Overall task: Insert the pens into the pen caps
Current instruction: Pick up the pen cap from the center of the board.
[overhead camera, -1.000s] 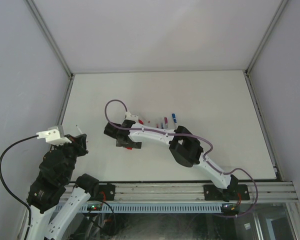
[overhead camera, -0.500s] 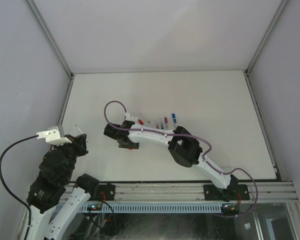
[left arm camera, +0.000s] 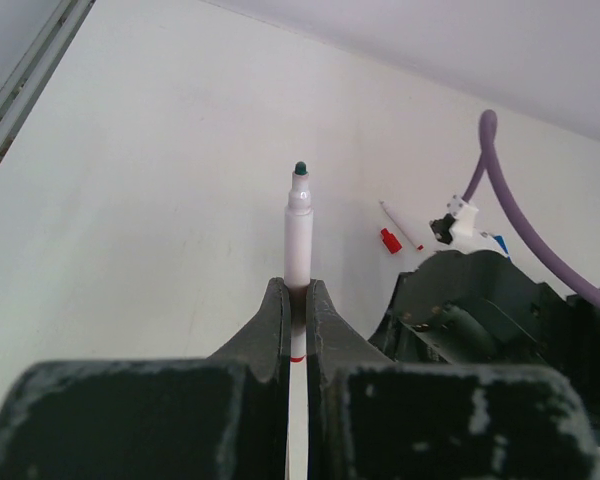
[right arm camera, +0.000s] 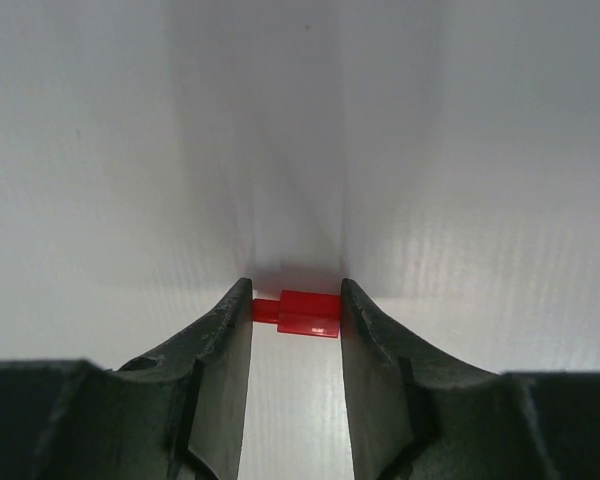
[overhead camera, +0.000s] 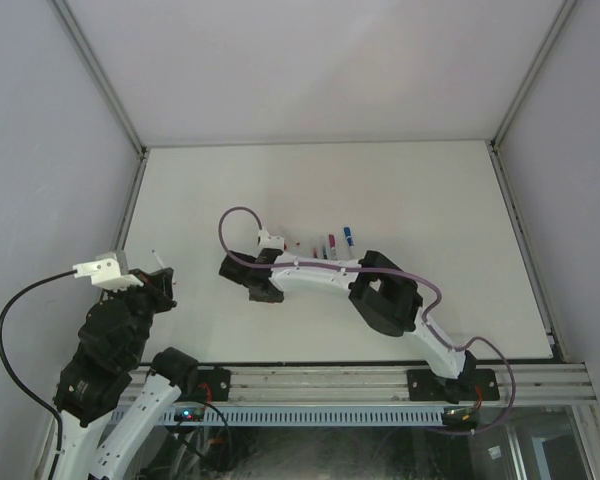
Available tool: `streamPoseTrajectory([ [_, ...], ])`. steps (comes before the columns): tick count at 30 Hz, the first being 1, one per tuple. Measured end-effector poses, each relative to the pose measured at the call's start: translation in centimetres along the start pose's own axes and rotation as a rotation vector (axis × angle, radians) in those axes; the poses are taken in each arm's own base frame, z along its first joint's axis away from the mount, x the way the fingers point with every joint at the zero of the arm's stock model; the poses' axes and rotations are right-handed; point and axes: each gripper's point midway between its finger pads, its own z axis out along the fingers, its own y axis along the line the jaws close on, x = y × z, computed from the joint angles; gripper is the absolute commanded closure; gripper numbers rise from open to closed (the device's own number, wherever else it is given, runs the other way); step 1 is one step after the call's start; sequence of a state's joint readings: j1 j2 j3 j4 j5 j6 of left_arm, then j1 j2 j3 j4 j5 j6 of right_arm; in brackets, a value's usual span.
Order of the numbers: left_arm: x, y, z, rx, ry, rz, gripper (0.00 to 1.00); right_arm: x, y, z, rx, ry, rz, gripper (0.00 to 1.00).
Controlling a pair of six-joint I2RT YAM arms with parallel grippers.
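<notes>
My left gripper (left arm camera: 298, 290) is shut on a white pen (left arm camera: 299, 235) with a dark uncapped tip, held up above the table's left side (overhead camera: 160, 270). Down on the table left of centre, my right gripper (right arm camera: 296, 300) has a red pen cap (right arm camera: 310, 312) lying crosswise between its fingertips, touching both. From above, that gripper (overhead camera: 265, 295) hides the cap. Behind it lie several more pens (overhead camera: 330, 244) with blue and magenta ends. Seen from the left wrist, a thin pen (left arm camera: 401, 226) and a red cap (left arm camera: 388, 240) lie beside the right arm.
The right arm's purple cable (overhead camera: 235, 215) loops above its wrist. Grey walls (overhead camera: 70, 140) close the table on three sides, with a metal rail (overhead camera: 380, 385) along the near edge. The white table (overhead camera: 430, 200) stretches back and right.
The right gripper's jaws have narrowed onto the red cap, and the arm has shifted slightly right. The left arm holds still with its pen.
</notes>
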State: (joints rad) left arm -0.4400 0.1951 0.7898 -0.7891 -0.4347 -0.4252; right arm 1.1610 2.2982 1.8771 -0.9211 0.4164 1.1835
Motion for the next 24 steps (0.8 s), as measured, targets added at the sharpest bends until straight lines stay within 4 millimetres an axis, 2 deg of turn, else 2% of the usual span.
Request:
streamPoseTrajectory([
  [3, 0.0, 0.0, 0.0, 0.0, 0.0, 0.0, 1.0, 0.3, -1.2, -0.3, -0.02, -0.001, -0.014, 1.0],
  [8, 0.0, 0.0, 0.0, 0.0, 0.0, 0.0, 1.0, -0.5, -2.2, -1.0, -0.079, -0.009, -0.055, 1.0],
  [12, 0.0, 0.0, 0.0, 0.0, 0.0, -0.001, 1.0, -1.0, -2.6, -2.0, -0.158, -0.031, -0.161, 1.0],
  [19, 0.0, 0.0, 0.0, 0.0, 0.0, 0.0, 1.0, -0.6, -5.1, -3.2, -0.254, -0.086, -0.484, 1.0],
  [24, 0.0, 0.0, 0.0, 0.001, 0.0, 0.0, 1.0, 0.9, -7.5, -3.1, -0.299, -0.079, -0.762, 1.0],
])
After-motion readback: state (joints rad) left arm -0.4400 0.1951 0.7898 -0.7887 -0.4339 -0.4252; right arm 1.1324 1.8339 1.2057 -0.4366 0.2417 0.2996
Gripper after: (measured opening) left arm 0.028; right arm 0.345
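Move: The red pen cap is already in my right fingers, down at the board. The green-tipped pen it is meant for stands in my left hand, about 18 cm left of my right hand, 5 cm back and 27 cm higher. A second red cap lies some 12 cm ahead and 4 cm right; the row of pens about 10 cm ahead and 13 cm right, both at board level. From my left hand the held cap is roughly 6 cm ahead, 18 cm right and 25 cm below. Keeping the red cap pinched, my right hand carries it about 7 cm to the right and a little back, passing in front of the second cap towards the near side of the pen row. It rises almost 3 cm on the way and sinks slightly at the end, while the wrist turns counter-clockwise by some 45 degrees. ##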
